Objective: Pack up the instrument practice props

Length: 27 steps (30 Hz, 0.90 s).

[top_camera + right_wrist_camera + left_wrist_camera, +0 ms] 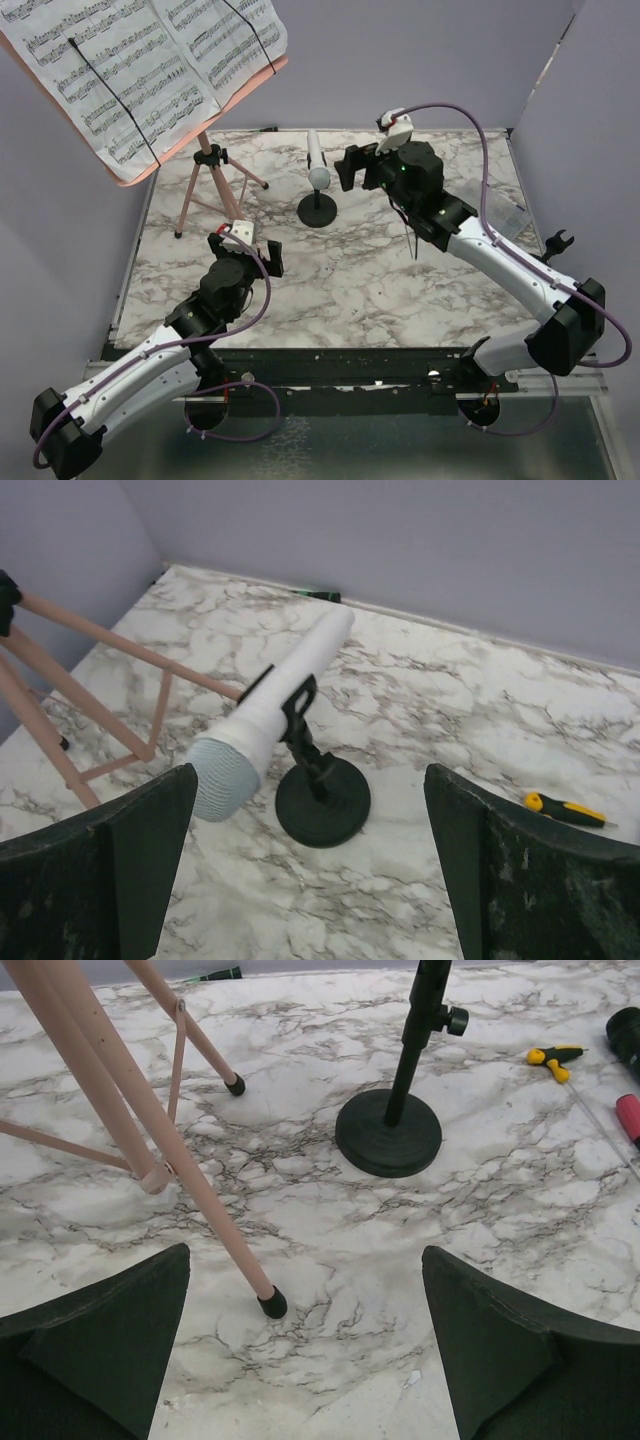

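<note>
A pink tripod music rest [200, 185] stands at the back left and carries white sheet-music pages [140, 70]. To its right, a white microphone [317, 165] lies tilted in the clip of a black round-based holder [318, 210]. My right gripper [352, 168] hovers open just right of the microphone [270, 715], with the holder's base [322, 802] ahead between its jaws and nothing held [310, 880]. My left gripper [245, 248] is open low over the table [305, 1360]. A tripod leg's black foot [271, 1305] rests just ahead of it, nearer the left jaw.
A yellow-handled screwdriver [553, 1057] lies right of the holder's base [388, 1132]. Beyond it are a red handle [628, 1115] and a black rounded object [625, 1035] cut off by the frame edge. Grey walls enclose the marble table [350, 290] on three sides.
</note>
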Each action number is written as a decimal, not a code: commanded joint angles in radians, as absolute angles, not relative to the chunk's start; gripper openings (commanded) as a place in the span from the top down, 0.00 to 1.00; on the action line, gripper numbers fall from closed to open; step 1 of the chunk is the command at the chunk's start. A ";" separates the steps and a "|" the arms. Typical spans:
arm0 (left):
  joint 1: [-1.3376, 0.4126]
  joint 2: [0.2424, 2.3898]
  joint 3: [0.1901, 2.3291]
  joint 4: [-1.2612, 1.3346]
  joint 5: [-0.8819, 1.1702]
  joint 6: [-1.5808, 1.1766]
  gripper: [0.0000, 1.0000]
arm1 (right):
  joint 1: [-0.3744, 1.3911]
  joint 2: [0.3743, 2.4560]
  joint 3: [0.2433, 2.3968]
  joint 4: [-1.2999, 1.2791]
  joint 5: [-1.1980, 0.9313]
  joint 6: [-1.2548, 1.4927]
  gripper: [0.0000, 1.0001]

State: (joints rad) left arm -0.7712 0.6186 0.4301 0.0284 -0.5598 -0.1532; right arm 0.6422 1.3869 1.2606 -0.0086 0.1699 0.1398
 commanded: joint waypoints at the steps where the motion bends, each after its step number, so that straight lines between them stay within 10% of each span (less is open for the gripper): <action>1: -0.764 0.639 0.437 0.059 -0.625 -0.111 0.01 | 0.754 1.463 1.334 0.053 0.352 0.096 0.00; 15: -0.762 0.656 0.421 0.107 -0.645 -0.131 0.01 | 0.844 1.777 1.565 -0.070 0.522 0.161 0.00; 27: -0.762 0.650 0.416 0.114 -0.649 -0.125 0.01 | 0.875 1.861 1.624 -0.147 0.675 0.142 0.27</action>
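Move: The white microphone on its stand has its middle about 11 cm ahead of the open right hand, 10 cm to its left and 11 cm lower. Down on the table, the yellow T-handle lies some 19 cm ahead and 11 cm right, and the music stand's far right foot about 18 cm ahead and 24 cm left. From the left hand the microphone is roughly 23 cm ahead and 14 cm right, slightly higher. Right hand goes left about 10 cm, then down 8 cm around the white microphone, fingers beginning to close. ##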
